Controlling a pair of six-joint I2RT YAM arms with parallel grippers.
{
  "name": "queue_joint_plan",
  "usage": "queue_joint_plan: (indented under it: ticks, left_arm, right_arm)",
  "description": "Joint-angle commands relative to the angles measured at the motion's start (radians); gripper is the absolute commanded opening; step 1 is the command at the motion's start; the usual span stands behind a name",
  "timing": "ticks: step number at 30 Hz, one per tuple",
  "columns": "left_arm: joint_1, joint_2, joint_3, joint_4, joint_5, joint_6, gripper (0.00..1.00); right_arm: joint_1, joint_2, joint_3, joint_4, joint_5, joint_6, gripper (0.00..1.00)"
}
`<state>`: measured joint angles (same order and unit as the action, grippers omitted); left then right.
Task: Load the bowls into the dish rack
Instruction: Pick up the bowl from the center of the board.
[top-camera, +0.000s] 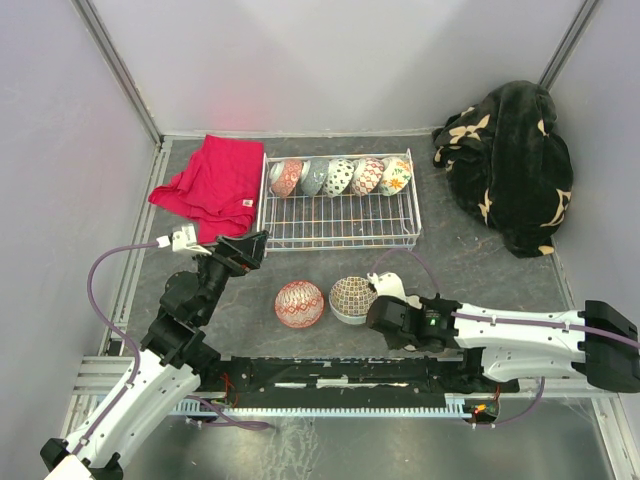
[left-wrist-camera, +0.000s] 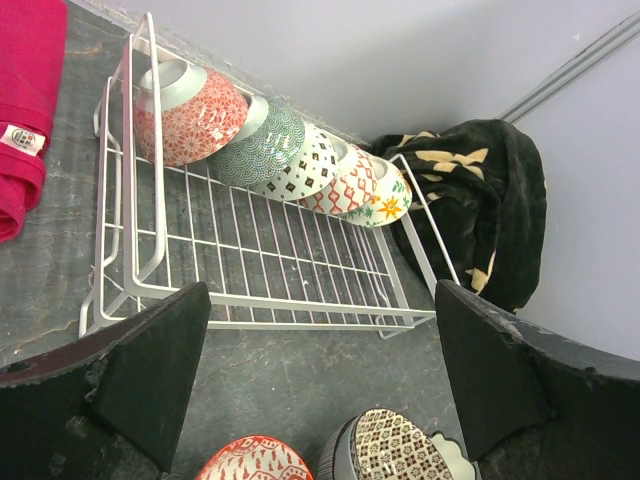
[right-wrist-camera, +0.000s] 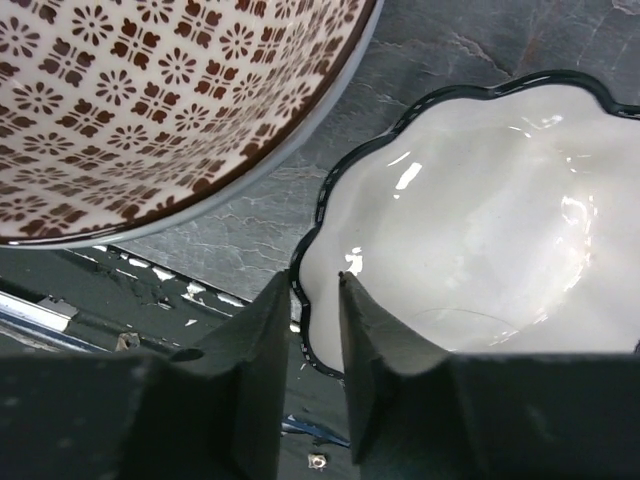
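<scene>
The white wire dish rack (top-camera: 340, 232) holds several patterned bowls (top-camera: 340, 177) standing on edge in a row along its back. On the table in front of it a red lattice bowl (top-camera: 299, 304) stands upright, beside a brown-patterned bowl (top-camera: 352, 297). A white scalloped bowl (right-wrist-camera: 480, 220) sits just right of the brown-patterned one. My right gripper (right-wrist-camera: 315, 282) straddles the white bowl's dark rim, one finger outside and one inside, with the jaws narrow. I cannot tell if they press on it. My left gripper (left-wrist-camera: 320, 380) hangs wide open above the table, before the rack and empty.
A red cloth (top-camera: 212, 185) lies left of the rack. A black floral blanket (top-camera: 510, 165) is heaped at the back right. Grey walls close in the table on three sides, and a metal rail (top-camera: 340, 375) runs along the near edge.
</scene>
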<state>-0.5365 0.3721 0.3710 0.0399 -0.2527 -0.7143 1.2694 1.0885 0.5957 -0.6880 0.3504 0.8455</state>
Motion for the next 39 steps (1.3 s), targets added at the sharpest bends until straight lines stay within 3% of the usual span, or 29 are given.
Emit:
queue_joint_plan:
  ticks: [1,11,30,39]
  left_arm:
    - [-0.002,-0.011,0.037,0.038,0.013,0.056,0.99]
    - [-0.002,-0.015,0.036,0.038,0.013,0.056,0.99]
    - [-0.003,-0.012,0.034,0.042,0.016,0.055,0.99]
    - [-0.003,-0.012,0.033,0.043,0.016,0.055,0.99]
  right_arm:
    - [0.005,-0.001,0.025,-0.014,0.079,0.013,0.28]
    - [0.006,-0.010,0.043,-0.039,0.100,-0.001,0.02]
    - [0.010,-0.295,0.312,-0.242,0.167,-0.087,0.01]
    - [0.009,-0.296,0.458,-0.230,0.193,-0.145,0.01]
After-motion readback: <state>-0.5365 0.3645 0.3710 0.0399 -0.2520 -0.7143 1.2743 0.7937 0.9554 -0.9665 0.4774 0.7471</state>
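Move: The scalloped bowl's middle lies about 4 cm ahead of the right hand, 5 cm to its right and 1 cm below, its near-left rim between the still-parted fingers. The brown-checked bowl is roughly 9 cm ahead and 9 cm left of this hand, the red-patterned bowl 9 cm ahead and 21 cm left, both about 1 cm below. From the left hand, the scalloped bowl is some 29 cm right, 4 cm back and 22 cm down. The scalloped bowl's near-left rim is pinched as the right fingers close over it, one inside and one outside, while the hand shifts about 1 cm forward and 1 cm right. The hand then lifts the bowl away from the table, some 16 cm up and speeding up after a slow start, while the wrist tilts about 20 degrees, swinging the fingertips forward and raising the hand's left side. ##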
